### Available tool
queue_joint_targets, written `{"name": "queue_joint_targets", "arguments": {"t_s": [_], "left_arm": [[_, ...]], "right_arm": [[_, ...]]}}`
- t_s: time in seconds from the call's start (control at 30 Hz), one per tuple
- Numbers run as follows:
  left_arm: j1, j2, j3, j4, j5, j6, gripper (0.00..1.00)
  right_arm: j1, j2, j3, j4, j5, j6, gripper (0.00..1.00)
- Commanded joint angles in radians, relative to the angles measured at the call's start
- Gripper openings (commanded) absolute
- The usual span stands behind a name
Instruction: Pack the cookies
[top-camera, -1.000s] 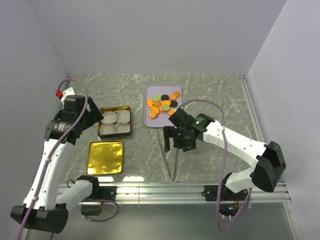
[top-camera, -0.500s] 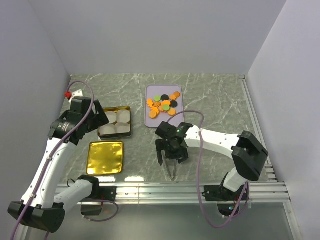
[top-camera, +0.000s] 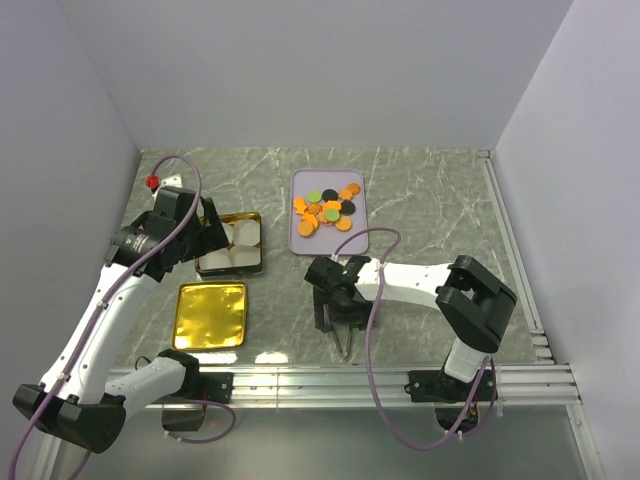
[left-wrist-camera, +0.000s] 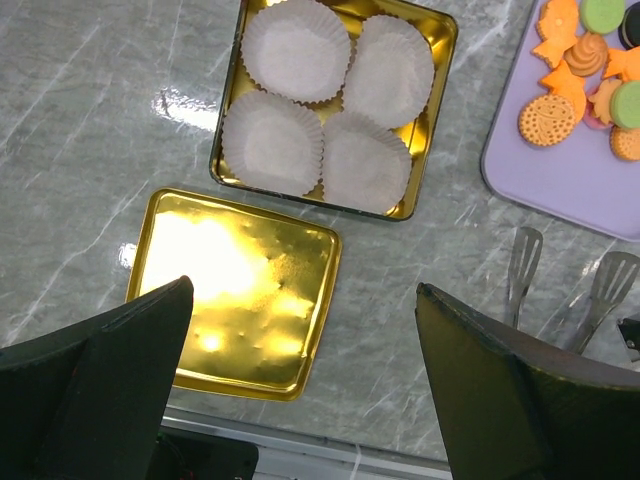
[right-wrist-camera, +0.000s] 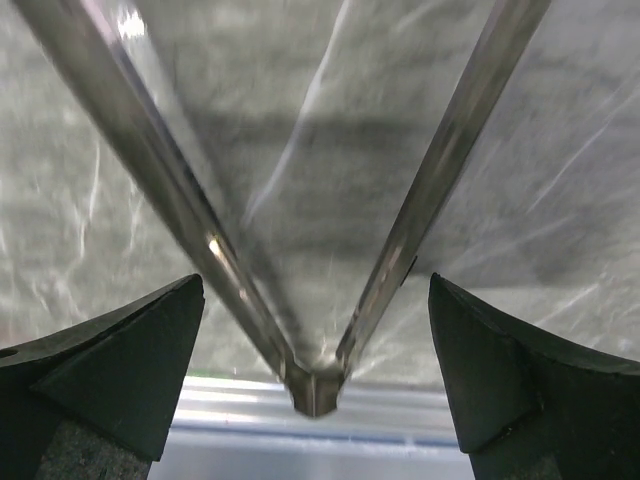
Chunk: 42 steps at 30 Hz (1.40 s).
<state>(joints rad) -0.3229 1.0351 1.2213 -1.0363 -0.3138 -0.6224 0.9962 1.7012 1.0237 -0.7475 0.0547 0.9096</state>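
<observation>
The cookies (top-camera: 325, 209), small orange, black and green pieces, lie piled on a lilac tray (top-camera: 303, 240) at the back centre; the left wrist view catches them (left-wrist-camera: 585, 60) at its top right. Metal tongs (top-camera: 345, 338) lie flat on the table near the front edge. My right gripper (top-camera: 340, 314) is low over them and open, with the tongs' two arms and hinge (right-wrist-camera: 315, 385) between its fingers and not touching them. My left gripper (top-camera: 203, 238) hangs open and empty above a gold tin (top-camera: 250, 270) and its lid (top-camera: 211, 315).
The gold tin (left-wrist-camera: 425, 120) holds several white paper cups (left-wrist-camera: 300, 50). Its shiny lid (left-wrist-camera: 235, 290) lies flat just in front of it. The tongs' tips (left-wrist-camera: 522, 262) point toward the tray. A metal rail (top-camera: 330, 380) runs along the table's near edge.
My right gripper swung left and toward the near edge, coming down astride the tongs. My left arm shifted right, toward the tin. Both grippers stayed open.
</observation>
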Motion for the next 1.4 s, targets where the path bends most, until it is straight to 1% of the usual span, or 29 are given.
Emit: {"name": "queue_joint_targets", "arguments": {"t_s": [0.0,0.17,0.27,0.43,0.5,0.57,0.7,0.77,0.8,0.83,0.93,1.03,1.07,1.23,1.37], "left_arm": [[-0.01,-0.003,0.053,-0.019,-0.022,-0.01,0.99],[-0.011,-0.017,0.06,-0.025,-0.027,-0.011,0.99],[-0.011,-0.03,0.061,-0.033,-0.025,-0.011,0.99],[-0.011,-0.053,0.052,-0.03,-0.024,-0.011,0.99],[-0.011,-0.058,0.05,-0.03,-0.024,-0.011,0.99],[-0.011,-0.058,0.053,-0.028,-0.025,-0.008,0.98],[-0.011,-0.055,0.064,-0.021,-0.031,-0.008,0.98],[-0.011,-0.055,0.058,-0.01,-0.03,-0.011,0.98],[-0.011,-0.056,0.057,-0.005,-0.028,-0.014,0.98],[-0.011,-0.056,0.053,-0.002,-0.027,-0.019,0.98],[-0.011,-0.061,0.035,0.022,-0.016,-0.03,0.98],[-0.011,-0.066,0.011,0.053,0.002,-0.042,0.98],[-0.011,-0.066,0.003,0.061,0.005,-0.043,0.98],[-0.011,-0.06,-0.031,0.111,0.035,-0.06,0.97],[-0.011,-0.056,-0.04,0.137,0.042,-0.062,0.97]], "right_arm": [[0.002,0.005,0.01,0.051,0.105,0.031,0.99],[0.002,0.015,0.027,0.056,0.167,0.04,0.96],[0.001,0.015,0.036,0.062,0.191,0.037,0.93],[-0.001,0.037,0.058,0.074,0.186,0.022,0.83],[0.001,0.04,0.058,0.073,0.185,0.02,0.77],[-0.001,0.026,0.053,0.065,0.185,0.018,0.73],[-0.001,-0.049,0.064,-0.019,0.215,0.017,0.71],[-0.001,-0.15,0.075,-0.08,0.232,0.021,0.69],[0.001,-0.15,0.081,-0.107,0.238,0.023,0.68],[0.001,-0.202,0.09,-0.131,0.252,0.026,0.68],[0.001,-0.288,0.134,-0.234,0.269,0.028,0.68],[-0.001,-0.336,0.185,-0.323,0.289,0.026,0.68],[-0.002,-0.341,0.212,-0.363,0.299,0.028,0.68],[-0.007,-0.351,0.306,-0.453,0.329,0.026,0.68],[-0.047,-0.328,0.438,-0.498,0.339,-0.018,0.68]]}}
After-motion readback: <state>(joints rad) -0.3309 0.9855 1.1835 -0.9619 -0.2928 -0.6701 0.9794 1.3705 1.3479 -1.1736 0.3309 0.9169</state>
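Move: Around the right hand lie the tongs, flat on the table and at about fingertip height: their middle is about 6 cm ahead and in line with the hand, and the hinge end is some 5 cm back. The cookie tray is centred roughly 28 cm ahead and 3 cm left, the box of paper cups 20 cm ahead and 27 cm left, the gold lid 2 cm ahead and 29 cm left. From the left hand, the tongs' middle lies about 24 cm right, 6 cm back and 23 cm below. Sliding forward about 3.5 cm just over the table, along the tongs away from their hinge, the right hand closes its open fingers by about a third until they pinch both arms from outside. Keeping that grip, it then lifts quickly some 17 cm, drifting about 4 cm right while the fingertips swing forward, reaching some 20 degrees in all. ##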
